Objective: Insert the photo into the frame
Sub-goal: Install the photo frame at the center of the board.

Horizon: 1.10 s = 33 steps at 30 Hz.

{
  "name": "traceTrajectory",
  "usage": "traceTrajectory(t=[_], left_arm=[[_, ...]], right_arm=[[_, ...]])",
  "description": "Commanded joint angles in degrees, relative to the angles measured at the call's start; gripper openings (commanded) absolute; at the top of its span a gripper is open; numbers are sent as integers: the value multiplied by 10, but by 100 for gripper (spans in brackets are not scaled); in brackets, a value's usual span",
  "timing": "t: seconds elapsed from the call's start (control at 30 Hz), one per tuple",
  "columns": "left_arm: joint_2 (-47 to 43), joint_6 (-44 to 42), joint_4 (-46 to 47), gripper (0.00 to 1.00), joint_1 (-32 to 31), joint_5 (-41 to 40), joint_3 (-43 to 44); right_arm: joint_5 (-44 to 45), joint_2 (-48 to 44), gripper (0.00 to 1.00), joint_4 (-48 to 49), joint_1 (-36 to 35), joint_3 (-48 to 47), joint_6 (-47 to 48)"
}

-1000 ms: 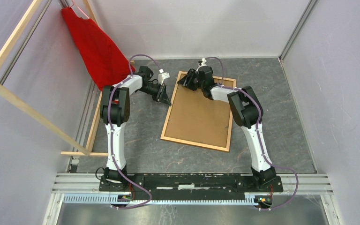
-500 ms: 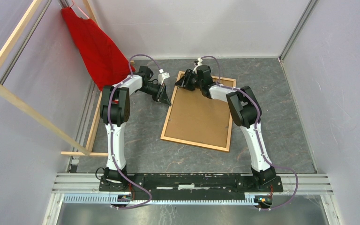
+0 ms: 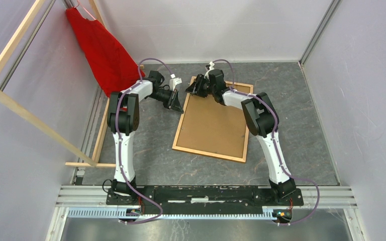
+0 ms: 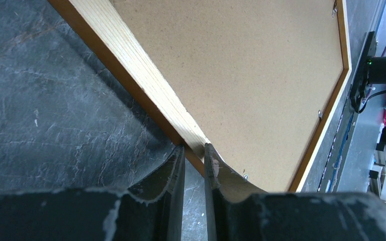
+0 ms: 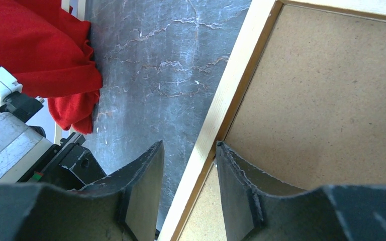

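The frame (image 3: 212, 123) lies back-up on the dark table, its brown board back (image 4: 241, 75) facing me. No photo shows in any view. My left gripper (image 3: 177, 106) sits at the frame's left rail, and in its wrist view the narrow jaws (image 4: 194, 148) pinch that pale rail. My right gripper (image 3: 193, 88) hovers at the far left corner. Its fingers (image 5: 188, 145) straddle the rail (image 5: 231, 85) with a gap on the outer side, so it is open.
A red cloth (image 3: 103, 50) hangs at the far left, also seen in the right wrist view as the red cloth (image 5: 35, 45). A pale wooden slat rack (image 3: 30, 115) leans along the left wall. Grey walls close in both sides.
My right gripper has slid a little left along the frame's far edge toward the corner. The left arm and the frame have not moved.
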<state>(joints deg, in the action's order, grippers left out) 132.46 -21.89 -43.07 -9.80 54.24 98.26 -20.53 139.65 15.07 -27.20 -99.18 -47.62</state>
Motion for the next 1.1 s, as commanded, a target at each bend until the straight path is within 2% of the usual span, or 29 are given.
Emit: traceTrajectory(t=[0.0,0.13,0.23,0.33,0.53,0.67,0.97,1.07], left_arm=[[-8,-41,-9,25,-8,-32,-18],[-19,-39,-9,27,-7,-34,-20],[-41,-49,-24,39,-5,-39,-25],[-72,-69,-48,53,2,-46,-30],[-174,-103,-91,61,38,-38,-88],[-238,-127,-102,62,73,-35,-151],[-359,-190,-136,62,138,-50,-266],[-391,-199,-140,62,144,-55,-290]], right_arm=[[-1,9,50,-41,-19,-44,23],[17,-6,55,-86,-16,-95,65],[55,-64,61,-110,-13,-63,115],[122,-134,68,-127,-20,13,143],[295,-166,78,-276,-89,9,171],[346,-159,98,-307,-140,8,146],[473,-68,97,-434,-214,-136,134],[500,-61,89,-441,-224,-131,124]])
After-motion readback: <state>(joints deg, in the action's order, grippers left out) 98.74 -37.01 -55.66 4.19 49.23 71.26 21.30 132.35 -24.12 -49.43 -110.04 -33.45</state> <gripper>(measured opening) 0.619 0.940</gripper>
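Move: Between the left fingers lies the spot on the frame's left rail that the right hand goes for, about 12 cm back and 3 cm left of the right hand, roughly level. From the right hand, the far-left corner is some 7 cm ahead and 2 cm right; the near-left corner is about 28 cm back and 6 cm left. The backing board's middle lies roughly 15 cm back and 10 cm right of it. Opening off the rail, the left hand backs up and goes left about 11 cm each while rising some 8, clearing the spot. The right hand, also opening wide, rises off its own place near the far-left corner, swings back about 11 cm and a little left along the rail, then sinks, fingers tipping some 40 degrees steeper to straddle the rail. ##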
